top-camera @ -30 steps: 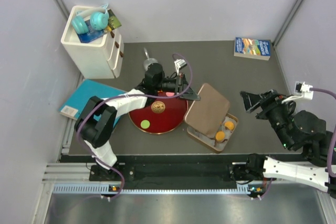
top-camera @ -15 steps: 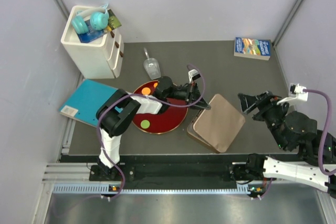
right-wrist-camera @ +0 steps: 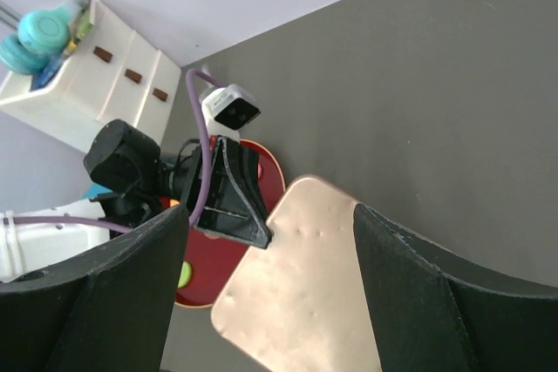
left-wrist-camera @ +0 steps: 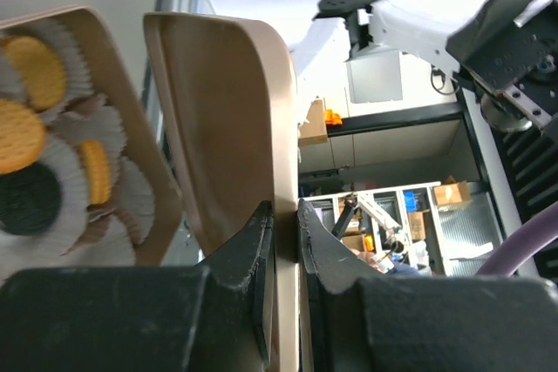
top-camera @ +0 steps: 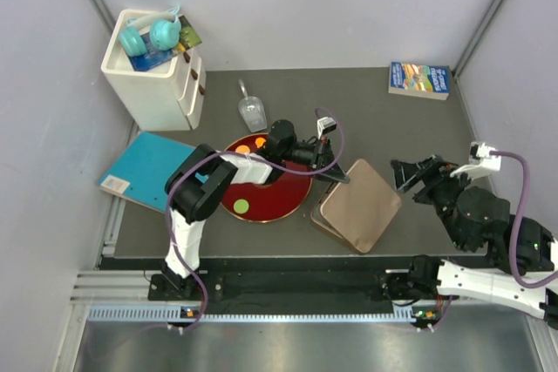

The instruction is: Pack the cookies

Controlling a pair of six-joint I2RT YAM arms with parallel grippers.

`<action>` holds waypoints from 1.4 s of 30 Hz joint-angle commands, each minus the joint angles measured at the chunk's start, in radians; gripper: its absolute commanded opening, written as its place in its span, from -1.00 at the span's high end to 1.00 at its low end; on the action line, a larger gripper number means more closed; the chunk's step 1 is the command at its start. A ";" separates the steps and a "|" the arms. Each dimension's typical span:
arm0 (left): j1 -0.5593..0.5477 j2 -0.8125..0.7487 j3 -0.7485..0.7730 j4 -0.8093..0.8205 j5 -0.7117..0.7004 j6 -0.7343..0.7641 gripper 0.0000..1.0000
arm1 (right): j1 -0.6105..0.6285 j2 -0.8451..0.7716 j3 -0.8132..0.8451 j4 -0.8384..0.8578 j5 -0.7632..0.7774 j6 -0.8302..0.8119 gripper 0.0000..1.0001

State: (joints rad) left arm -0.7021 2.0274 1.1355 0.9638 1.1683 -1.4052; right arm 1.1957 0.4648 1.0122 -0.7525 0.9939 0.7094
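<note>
My left gripper [top-camera: 343,179] is shut on the rim of the tan lid [top-camera: 359,206], which lies tilted over the tan box [top-camera: 317,220]. In the left wrist view the jaws [left-wrist-camera: 285,215] pinch the lid's edge [left-wrist-camera: 218,119]. Beside it the box [left-wrist-camera: 131,119] holds orange cookies [left-wrist-camera: 33,71] and a black one [left-wrist-camera: 30,199] in white paper cups. An orange cookie [top-camera: 260,141] and a green cookie [top-camera: 240,206] lie on the dark-red plate [top-camera: 279,198]. My right gripper [top-camera: 404,174] hangs open just right of the lid, nothing between its fingers [right-wrist-camera: 268,213].
A clear scoop [top-camera: 251,111] lies behind the plate. A white drawer unit [top-camera: 153,76] with headphones stands at the back left, a blue book [top-camera: 148,163] lies left of the plate, and another book [top-camera: 418,80] lies at the back right.
The left gripper has swung the lid from leaning beside the open box to lying over it, hiding the cookies from above. The right gripper has moved left toward the lid.
</note>
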 commanded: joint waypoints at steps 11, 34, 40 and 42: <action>0.069 0.082 0.053 0.038 0.028 0.012 1.00 | 0.004 -0.014 -0.164 -0.045 -0.006 0.102 -0.49; 0.112 0.163 0.035 0.223 0.024 -0.130 1.00 | -0.114 0.182 -0.532 0.352 -0.224 0.165 1.00; 0.125 0.171 0.018 0.247 0.022 -0.146 1.00 | -0.148 0.239 -0.598 0.446 -0.279 0.159 1.00; 0.127 0.172 0.017 0.247 0.022 -0.147 1.00 | -0.151 0.276 -0.610 0.476 -0.290 0.157 1.00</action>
State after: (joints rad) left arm -0.5892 2.1944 1.1557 1.1221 1.1934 -1.5543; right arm 1.0611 0.6918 0.4145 -0.4004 0.7471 0.8673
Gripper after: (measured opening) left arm 0.168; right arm 0.004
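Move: The cookie box that the lid is going onto has its middle about 5 cm right of the left hand, 3 cm back and 13 cm below; the lid is held tilted over it. From the open right hand, the middle of the lid lies roughly 4 cm ahead, 6 cm left and 20 cm down, with the box some 8 cm beneath the lid. The red plate is about 28 cm left of the box and 13 cm farther out. The lid stays pinched by its edge in the left hand, which lowers it about 4 cm over the box while easing 5 cm forward and slightly left, tipping a little. The right hand drops steeply, some 22 cm, and drifts left towards the lid's near right part, shutting its open fingers on nothing and pitching down almost 20 degrees, to end with closed tips at or just over the lid's top. ##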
